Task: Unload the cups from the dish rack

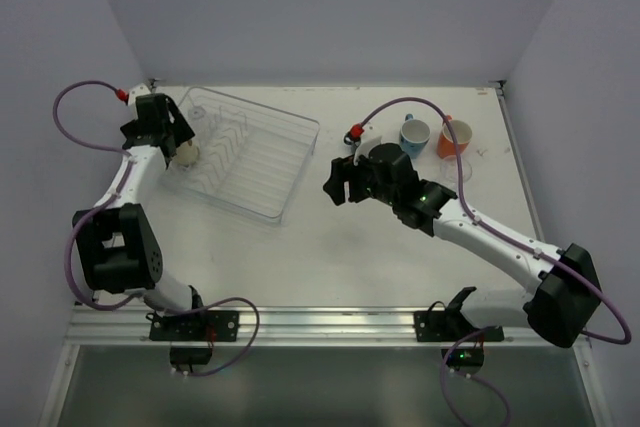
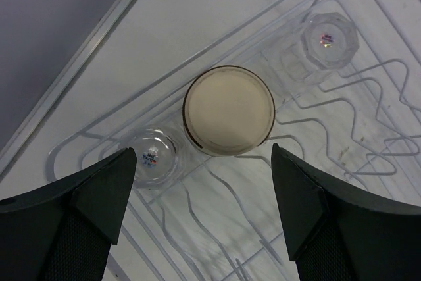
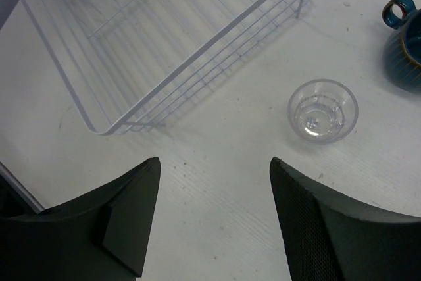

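The clear dish rack [image 1: 265, 162] lies at the back left of the table. An upturned cream cup [image 2: 228, 110] stands in its left end between two clear tumblers [image 2: 154, 156] [image 2: 327, 41]. My left gripper [image 2: 202, 169] hovers open just above the cream cup [image 1: 188, 154], its fingers either side of it and apart from it. My right gripper [image 3: 214, 162] is open over bare table beside the rack's corner [image 3: 204, 49]. Out on the table are a clear tumbler [image 3: 322, 110], a dark blue handled cup [image 3: 404, 44], a light blue mug [image 1: 414, 134] and an orange cup [image 1: 453, 137].
White walls close in the table on the left, back and right. The right arm [image 1: 480, 227] stretches diagonally across the right half of the table. A metal rail [image 1: 330, 325] runs along the near edge.
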`<state>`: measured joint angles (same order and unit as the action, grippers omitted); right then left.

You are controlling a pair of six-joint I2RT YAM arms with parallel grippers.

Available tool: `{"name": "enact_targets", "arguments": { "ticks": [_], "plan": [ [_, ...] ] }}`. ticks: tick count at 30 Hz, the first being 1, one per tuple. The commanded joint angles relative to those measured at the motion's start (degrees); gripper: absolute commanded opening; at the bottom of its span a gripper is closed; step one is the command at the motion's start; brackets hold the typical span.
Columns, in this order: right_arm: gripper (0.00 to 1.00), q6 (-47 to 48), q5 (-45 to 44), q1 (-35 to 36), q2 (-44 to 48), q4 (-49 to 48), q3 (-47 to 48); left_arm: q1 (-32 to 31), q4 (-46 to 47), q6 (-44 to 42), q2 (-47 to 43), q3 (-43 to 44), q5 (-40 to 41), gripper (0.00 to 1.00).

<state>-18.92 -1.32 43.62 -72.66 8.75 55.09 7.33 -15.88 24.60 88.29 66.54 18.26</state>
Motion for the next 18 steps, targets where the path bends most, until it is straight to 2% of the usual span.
{"name": "enact_targets", "arguments": {
  "ticks": [1, 6, 18],
  "plan": [
    [0.70, -0.8, 2.4, 0.3, 1.8, -3.4, -0.2, 1.9, 4.8, 1.1, 1.4, 0.8, -4.1, 0.89],
    [0.70, -0.9, 3.3, 0.4, 1.0, -3.5, -0.1, 2.2, 8.2, 0.6, 4.3, 1.3, -6.9, 0.88],
    [0.70, -0.8, 3.4, 0.8, -0.4, -3.4, 0.5, 2.2, 10.3, 0.1, 8.8, 1.9, -7.8, 0.87]
  ]
}}
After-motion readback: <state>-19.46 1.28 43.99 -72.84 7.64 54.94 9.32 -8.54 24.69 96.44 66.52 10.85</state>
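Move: The beige cup stands upside down in the dish rack about 4 cm straight ahead of the open left hand, its middle roughly 9 cm below. A small glass is some 4 cm to that hand's left and about 1 cm back, around 11 cm down; a faceted glass stands about 12 cm ahead and 4 cm right, some 10 cm below. From the right hand the beige cup lies roughly 36 cm left, 16 cm ahead and 12 cm lower. Down and forward, the left hand closes in on the beige cup, sinking about 4 cm and reaching some 3 cm ahead: a short dip first, then mostly forward, then down again. The wrist rolls only slightly, about 5 degrees, and the fingers stay wide open to come down around the upturned base; no touch can be seen yet. ##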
